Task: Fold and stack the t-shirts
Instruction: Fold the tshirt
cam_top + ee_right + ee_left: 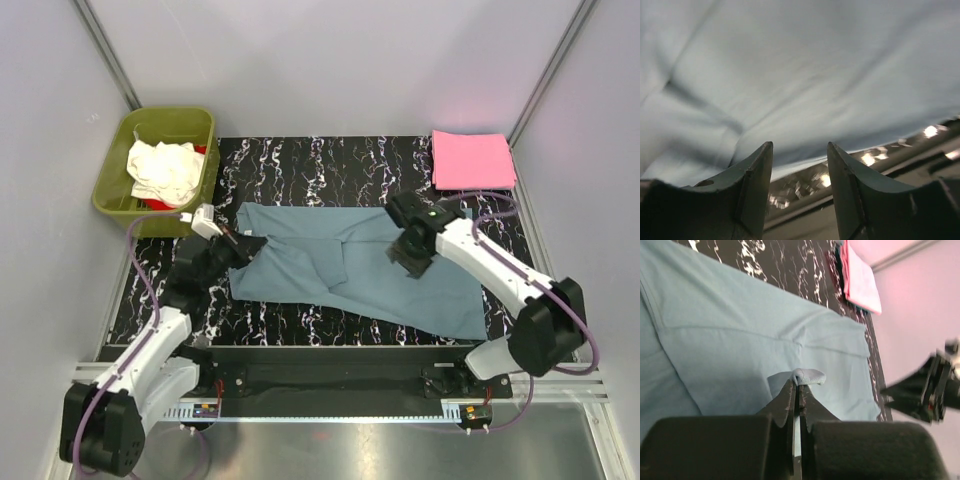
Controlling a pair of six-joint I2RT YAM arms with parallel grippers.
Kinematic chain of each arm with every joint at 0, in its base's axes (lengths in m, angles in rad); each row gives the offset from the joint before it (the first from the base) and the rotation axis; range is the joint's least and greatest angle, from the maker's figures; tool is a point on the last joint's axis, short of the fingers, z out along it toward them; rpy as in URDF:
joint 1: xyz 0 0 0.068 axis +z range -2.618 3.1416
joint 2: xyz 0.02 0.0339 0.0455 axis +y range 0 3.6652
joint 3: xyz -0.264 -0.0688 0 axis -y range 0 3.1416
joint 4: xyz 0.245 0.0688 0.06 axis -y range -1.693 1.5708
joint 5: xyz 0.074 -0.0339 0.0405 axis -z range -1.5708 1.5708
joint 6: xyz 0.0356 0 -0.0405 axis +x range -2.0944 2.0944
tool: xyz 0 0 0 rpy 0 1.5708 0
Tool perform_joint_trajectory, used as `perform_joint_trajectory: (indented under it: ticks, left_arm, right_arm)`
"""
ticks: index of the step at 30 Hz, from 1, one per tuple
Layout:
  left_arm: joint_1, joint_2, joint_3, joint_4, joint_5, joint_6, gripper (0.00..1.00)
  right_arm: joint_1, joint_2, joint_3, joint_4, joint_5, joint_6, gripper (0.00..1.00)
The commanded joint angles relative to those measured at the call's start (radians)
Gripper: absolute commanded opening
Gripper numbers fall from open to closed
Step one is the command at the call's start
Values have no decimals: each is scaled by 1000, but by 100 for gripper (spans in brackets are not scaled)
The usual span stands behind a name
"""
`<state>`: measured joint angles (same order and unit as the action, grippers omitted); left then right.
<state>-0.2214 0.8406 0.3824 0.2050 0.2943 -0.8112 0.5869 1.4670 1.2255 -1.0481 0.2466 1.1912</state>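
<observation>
The large blue-grey t-shirt (350, 268) lies spread across the black marbled mat (300, 165). My left gripper (246, 243) is shut on a pinch of its left edge; the left wrist view shows that fold of cloth (809, 376) held between the closed fingertips. Over the shirt's right half my right gripper (407, 262) stands open with nothing between its fingers (757, 175); its wrist view has the blue-grey t-shirt (800, 75) filling most of the frame. A folded pink t-shirt (472, 160) rests at the back right. The cream-white t-shirt (165, 170) and a bit of the red one (201, 150) sit in the tub.
An olive-green plastic tub (200, 190) stands at the back left, on the mat. White enclosure walls close in the sides and back. A metal rail (330, 385) with the arm bases runs along the near edge.
</observation>
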Motion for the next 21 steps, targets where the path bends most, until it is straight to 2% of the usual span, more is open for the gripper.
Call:
perform_joint_trajectory:
  ticks: [1,5,10,14,21]
  left_arm:
    - [1,82,67,97,-75,-29,0]
    - [2,192,116,168,-96,-55,0]
    - [19,354,185,255,-116,-109,0]
    - [57,481,282,306,-69,-151,0]
    - [122,644,380,339,-27,-164,0]
  right_arm:
    - [-119,-87,-119,-216,132,237,55]
    - [-232,-151,-181,-251,177,257,54]
    - [-311,-128,-230,-256,207,248,54]
    - [-331,-105,-280,-187,183,245,53]
    - [-335,-85,-282,-199,203,245,53]
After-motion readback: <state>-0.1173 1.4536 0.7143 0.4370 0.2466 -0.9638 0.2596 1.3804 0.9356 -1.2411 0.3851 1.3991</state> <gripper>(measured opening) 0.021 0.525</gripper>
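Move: The right hand's empty, open fingers are bound for the t-shirt's near right corner, about 16 cm back, 20 cm to the right and 12 cm below; the shirt's far right corner lies some 20 cm ahead and 18 cm right. The left hand already pinches a bunch of the shirt; the shirt's far left corner, where it is being carried, lies about 15 cm ahead, 4 cm left, 16 cm below, with the green bin some 22 cm ahead and 27 cm left. Sweeping right and back across the shirt, the right hand goes about 14 cm right and half as far back while sinking some 5 cm towards the near right corner, turning clockwise about 30 degrees, fingers staying open above the near edge. Meanwhile the left hand, keeping its pinch, carries the bunch forward some 13 cm towards the far left corner, dipping slightly. ##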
